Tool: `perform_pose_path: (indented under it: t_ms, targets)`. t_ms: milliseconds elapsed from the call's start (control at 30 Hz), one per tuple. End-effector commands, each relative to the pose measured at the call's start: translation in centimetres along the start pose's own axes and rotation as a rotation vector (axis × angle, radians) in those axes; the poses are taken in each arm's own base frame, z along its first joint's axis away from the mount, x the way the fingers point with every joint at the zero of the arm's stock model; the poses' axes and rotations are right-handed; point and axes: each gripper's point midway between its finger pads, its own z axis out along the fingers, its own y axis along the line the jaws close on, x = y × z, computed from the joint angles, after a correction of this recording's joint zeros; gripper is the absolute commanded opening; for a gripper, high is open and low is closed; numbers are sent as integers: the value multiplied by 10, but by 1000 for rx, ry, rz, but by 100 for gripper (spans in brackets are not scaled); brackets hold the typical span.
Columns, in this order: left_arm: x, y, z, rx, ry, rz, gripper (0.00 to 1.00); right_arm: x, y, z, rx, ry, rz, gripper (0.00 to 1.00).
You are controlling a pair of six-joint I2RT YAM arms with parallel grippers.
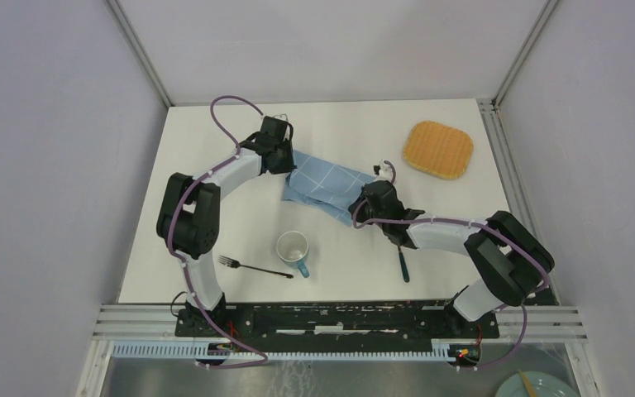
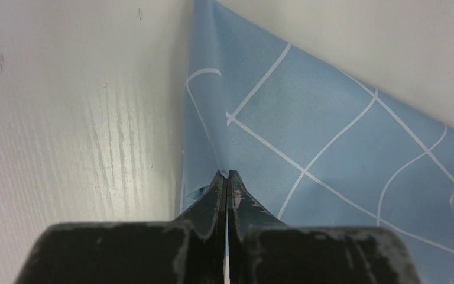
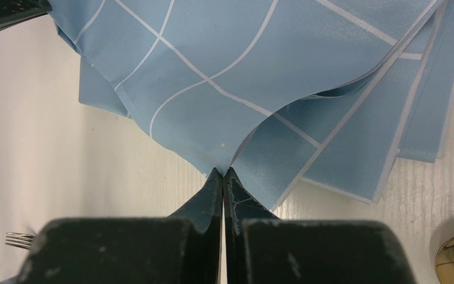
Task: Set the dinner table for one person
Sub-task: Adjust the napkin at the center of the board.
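Observation:
The blue checked cloth (image 1: pixel 322 186) lies folded and rumpled in the middle of the white dinner table (image 1: pixel 207 248). My left gripper (image 1: pixel 284 159) is shut on the cloth's far left corner; in the left wrist view its tips (image 2: pixel 227 174) pinch a raised fold of the cloth (image 2: pixel 331 118). My right gripper (image 1: pixel 364 203) is shut on the near right corner. In the right wrist view the gripper (image 3: pixel 223 171) clamps a point of the layered cloth (image 3: pixel 224 65), which hangs slightly lifted off the table.
A white mug with a teal handle (image 1: pixel 293 250) stands near the front, a black fork (image 1: pixel 252 266) to its left. A teal-handled utensil (image 1: pixel 403 265) lies partly under the right arm. A woven orange mat (image 1: pixel 437 149) sits back right. Fork tines (image 3: pixel 19 239) show at the right wrist view's edge.

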Motion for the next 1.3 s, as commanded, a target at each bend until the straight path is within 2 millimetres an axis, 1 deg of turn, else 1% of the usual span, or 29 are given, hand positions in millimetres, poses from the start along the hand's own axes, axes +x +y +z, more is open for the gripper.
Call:
perform_pose_path:
  t_ms: [0,100,267,333,367,467,600,733,900,1067,1267]
  targets:
    - [-19,-8,-2,28,-43,14,2,-11,5,-5,-19,-36,20,0]
    - [-19,-8,-1,29,-43,10,2,-8,-1,-5,-5,-36,19,0]
    - [-17,-8,0,29,-39,11,2,-4,-1,-5,-11,-22,27,0]
    - [-17,-8,0,29,-38,12,2,0,-2,-4,-11,-9,39,3]
    - [-17,-8,0,28,-38,11,2,2,-3,-4,-13,-4,43,8]
    - [-16,-8,1,30,-35,12,2,10,-7,-5,-12,7,69,33]
    - [-16,-8,2,30,-34,12,2,16,-12,-10,-21,5,122,44]
    - [-14,-7,4,27,-29,11,2,22,-21,-17,-15,1,159,44]
    - [-15,-7,4,28,-30,13,2,25,-26,-20,-22,-12,202,46]
    - [-16,-7,4,25,-33,17,2,35,-24,-12,-48,2,266,47]
    - [-17,-7,3,21,-34,24,2,39,-15,0,-86,14,305,47]
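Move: The right hand holds the napkin's top flap by its near corner; the spot for it, the lower layer's near corner, is roughly 2 cm back, 1 cm right and 4 cm below. From that hand the spoon's middle is some 9 cm back and 10 right, and the mug about 8 back and 15 left. From the left hand, pinching the napkin's far-left fold, that corner spot lies roughly 14 cm back, 14 right and 6 below. The right hand, still pinching the flap's corner, draws it back, down and a little to the right over the lower layer, and partway there opens its fingers to about half and lets the cloth go, carrying on until it is about 4 cm back, 3 cm lower and 2 cm right, before swinging a centimetre or so forward and left again, low at the corner, while the wrist rolls its left side up some 15 degrees. The left hand keeps its pinch on the far-left fold and anchors the napkin, sinking only about half a centimetre. ##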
